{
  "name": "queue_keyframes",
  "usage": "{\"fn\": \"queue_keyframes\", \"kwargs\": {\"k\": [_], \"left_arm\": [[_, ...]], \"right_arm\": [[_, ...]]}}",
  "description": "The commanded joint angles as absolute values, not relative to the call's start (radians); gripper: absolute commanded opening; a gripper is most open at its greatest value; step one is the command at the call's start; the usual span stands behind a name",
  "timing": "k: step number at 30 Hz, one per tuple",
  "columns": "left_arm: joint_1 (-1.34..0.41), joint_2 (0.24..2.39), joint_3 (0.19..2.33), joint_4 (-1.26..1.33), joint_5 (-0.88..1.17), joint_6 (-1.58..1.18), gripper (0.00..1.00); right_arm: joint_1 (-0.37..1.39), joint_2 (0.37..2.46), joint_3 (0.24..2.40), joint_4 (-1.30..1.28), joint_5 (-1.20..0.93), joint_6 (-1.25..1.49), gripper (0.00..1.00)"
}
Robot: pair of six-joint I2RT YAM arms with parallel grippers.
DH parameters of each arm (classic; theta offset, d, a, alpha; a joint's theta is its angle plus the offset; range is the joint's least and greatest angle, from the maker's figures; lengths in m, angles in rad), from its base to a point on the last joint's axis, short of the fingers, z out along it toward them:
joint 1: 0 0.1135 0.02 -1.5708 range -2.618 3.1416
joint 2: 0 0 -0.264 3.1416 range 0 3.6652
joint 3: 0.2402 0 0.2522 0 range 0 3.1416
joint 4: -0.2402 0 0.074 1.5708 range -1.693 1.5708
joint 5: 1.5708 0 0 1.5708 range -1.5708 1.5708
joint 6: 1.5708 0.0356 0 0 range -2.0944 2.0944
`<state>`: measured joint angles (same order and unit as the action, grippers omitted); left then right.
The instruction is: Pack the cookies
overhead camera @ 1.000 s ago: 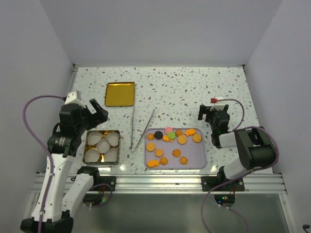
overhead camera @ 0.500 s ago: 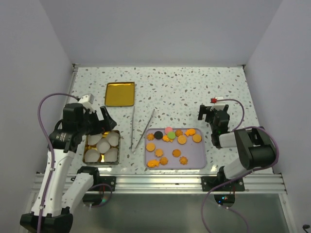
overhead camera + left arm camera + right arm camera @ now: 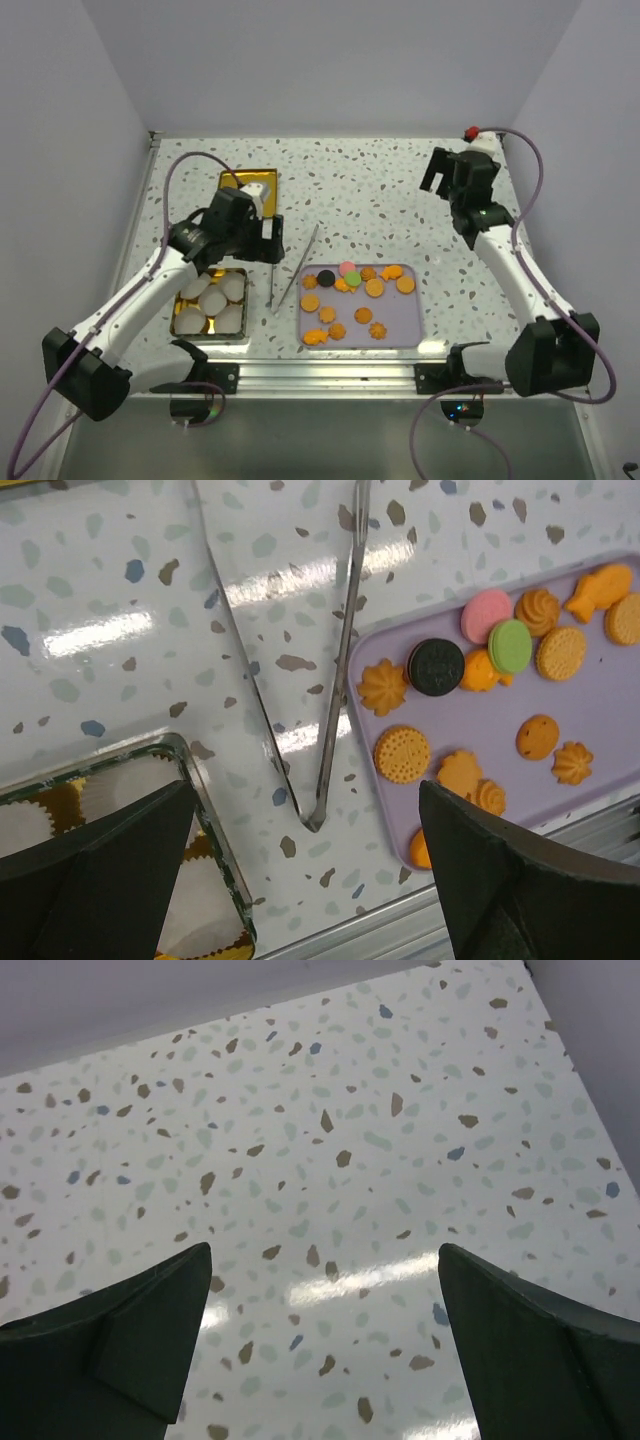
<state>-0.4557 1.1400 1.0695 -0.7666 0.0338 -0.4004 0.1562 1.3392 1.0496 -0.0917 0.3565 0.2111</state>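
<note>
The cookies (image 3: 358, 292) lie loose on a purple tray (image 3: 410, 335) at the front centre: mostly orange rounds and flower shapes, plus single pink, green and dark brown rounds. In the left wrist view the cookies (image 3: 401, 753) fill the right side. My left gripper (image 3: 262, 245) hovers open and holds nothing, above the metal tongs (image 3: 290, 265), between the tin and the tray. Its view looks down on the joined end of the tongs (image 3: 335, 710), which lies between my left gripper's (image 3: 307, 790) fingers. My right gripper (image 3: 447, 178) hangs open over bare table at the far right; my right gripper (image 3: 325, 1250) sees speckled tabletop and the grey walls at its edges.
A square tin (image 3: 243, 305) with several white pleated paper cups (image 3: 212, 300) stands at the front left, its corner (image 3: 200, 820) in the left wrist view. A gold lid (image 3: 247, 180) lies behind it, partly hidden by the left arm. Walls enclose the table on three sides.
The left arm has swung forward and right, from over the tin to above the tongs. The right arm has unfolded and reached toward the far right. Both grippers stay open.
</note>
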Motion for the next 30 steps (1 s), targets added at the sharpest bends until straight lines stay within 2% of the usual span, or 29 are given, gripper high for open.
{"fn": "queue_keyframes", "kwargs": {"k": [1,2,3,6,11,15,30], "left_arm": [[-0.598,1.164,1.037,-0.764,-0.107,-0.403,1.00],[-0.620,1.161,1.013,-0.759,-0.116,-0.413,1.00],[-0.636,1.151,0.956,-0.753,-0.127,-0.438,1.00],[-0.655,1.086,0.856,-0.716,-0.126,-0.462,1.00],[-0.666,1.094,0.850,-0.667,-0.084,-0.437,1.00],[-0.672,1.175,0.857,-0.646,-0.061,-0.425,1.00],[-0.673,1.388,0.854,-0.549,-0.089,-0.406,1.00]], "right_arm": [[0.158,1.223,1.074,-0.509,0.269,0.421,0.99],[0.156,1.209,1.065,-0.544,0.240,0.496,0.99],[0.146,1.201,1.072,-0.628,0.095,0.503,0.99],[0.147,1.154,1.091,-0.738,-0.081,0.497,0.99],[0.149,0.929,1.025,-0.794,-0.084,0.441,0.99],[0.166,0.907,1.052,-0.900,-0.023,0.377,0.99],[0.166,0.902,1.092,-0.923,-0.005,0.354,0.99]]}}
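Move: The open tongs have their middle about 1 cm ahead of the left hand, 3 cm to its right and 17 cm below. On that same table level, the cookie tray lies roughly 9 cm back and 22 cm right of this hand, and the patterned tin 9 cm back and 15 cm left. From the right hand the tongs are some 16 cm back, 41 cm left and 21 cm below. Open left hand sinks some 13 cm, drawing slightly back, towards the tongs; open right retreats about 18 cm, tipping down. ##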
